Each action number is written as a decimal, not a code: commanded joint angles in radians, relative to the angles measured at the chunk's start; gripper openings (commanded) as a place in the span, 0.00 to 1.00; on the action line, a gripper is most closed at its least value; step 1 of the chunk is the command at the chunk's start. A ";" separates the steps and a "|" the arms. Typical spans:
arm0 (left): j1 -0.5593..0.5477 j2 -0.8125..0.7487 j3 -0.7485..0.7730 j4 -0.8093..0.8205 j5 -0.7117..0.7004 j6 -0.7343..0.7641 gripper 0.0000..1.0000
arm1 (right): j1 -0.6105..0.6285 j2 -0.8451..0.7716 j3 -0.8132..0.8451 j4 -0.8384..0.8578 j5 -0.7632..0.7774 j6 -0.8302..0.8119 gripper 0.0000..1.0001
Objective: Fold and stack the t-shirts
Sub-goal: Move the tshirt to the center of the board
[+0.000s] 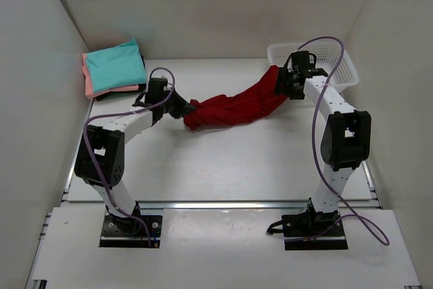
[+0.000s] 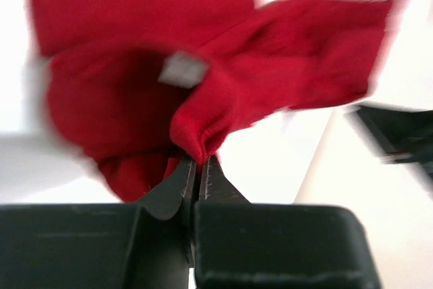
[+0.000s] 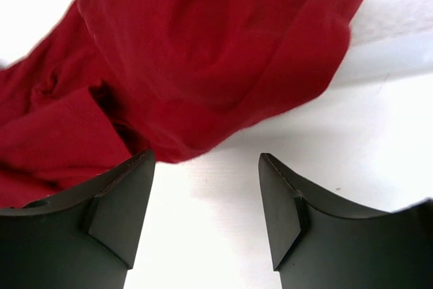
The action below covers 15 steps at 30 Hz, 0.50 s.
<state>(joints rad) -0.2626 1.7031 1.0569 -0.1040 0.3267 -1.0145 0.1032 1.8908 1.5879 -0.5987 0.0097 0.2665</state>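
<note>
The dark red t-shirt (image 1: 237,107) swings bunched in a long roll through the air over the table, from the left gripper to the basket. My left gripper (image 1: 184,107) is shut on a pinch of its cloth (image 2: 196,133) at the roll's left end, and a white label (image 2: 183,70) shows in the left wrist view. My right gripper (image 1: 284,86) is open and empty well above the table at the shirt's right end (image 3: 203,59). A folded stack sits at the back left: teal shirt (image 1: 115,65) on top, salmon-pink (image 1: 88,84) under it, a dark one (image 1: 125,93) at the bottom.
The white mesh basket (image 1: 342,72) stands at the back right, close behind the right gripper; its rim shows in the right wrist view (image 3: 392,32). White walls close in the table on the left, back and right.
</note>
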 commanded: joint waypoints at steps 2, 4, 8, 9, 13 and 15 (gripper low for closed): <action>0.025 -0.083 0.308 0.058 0.008 -0.010 0.00 | -0.017 -0.116 -0.068 0.039 -0.035 0.010 0.59; 0.031 -0.051 0.522 0.061 0.023 -0.010 0.00 | -0.025 -0.174 -0.109 0.045 -0.060 0.008 0.59; 0.040 -0.005 0.782 0.134 0.078 -0.041 0.00 | -0.026 -0.295 -0.204 0.060 -0.085 -0.003 0.60; 0.046 -0.006 0.799 0.160 0.074 -0.056 0.00 | -0.025 -0.311 -0.238 0.063 -0.088 0.005 0.60; 0.059 -0.058 0.832 0.155 0.087 -0.081 0.00 | -0.037 -0.409 -0.293 0.094 -0.132 0.016 0.60; 0.075 -0.110 0.755 0.171 0.086 -0.070 0.00 | -0.036 -0.429 -0.313 0.102 -0.145 0.016 0.59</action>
<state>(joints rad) -0.2104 1.6520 1.8725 0.0624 0.3893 -1.0679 0.0750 1.5028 1.3014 -0.5583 -0.0975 0.2703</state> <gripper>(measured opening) 0.082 0.597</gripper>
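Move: The left hand has the red t-shirt pinched by its left end; the shirt's middle lies about 15 cm to its right, level with it and some 6 cm lower. The board centre is roughly 11 cm right, 7 cm back and 8 cm down; the folded stack sits 26 cm left, 13 cm ahead. From the open right hand, the shirt's middle is about 18 cm left and 5 cm back, its right end 4 cm left and 3 cm ahead, and the basket some 7 cm right, 8 cm ahead. Still pinching the shirt's left end, the left hand whips it up about 43 cm, first swinging forward and then easing partly back, while the wrist tips the fingers up nearly 60 degrees from steeply down to just above level. The empty right hand, fingers kept open, draws back about 7 cm from the basket, rising about 6 cm after starting level. ##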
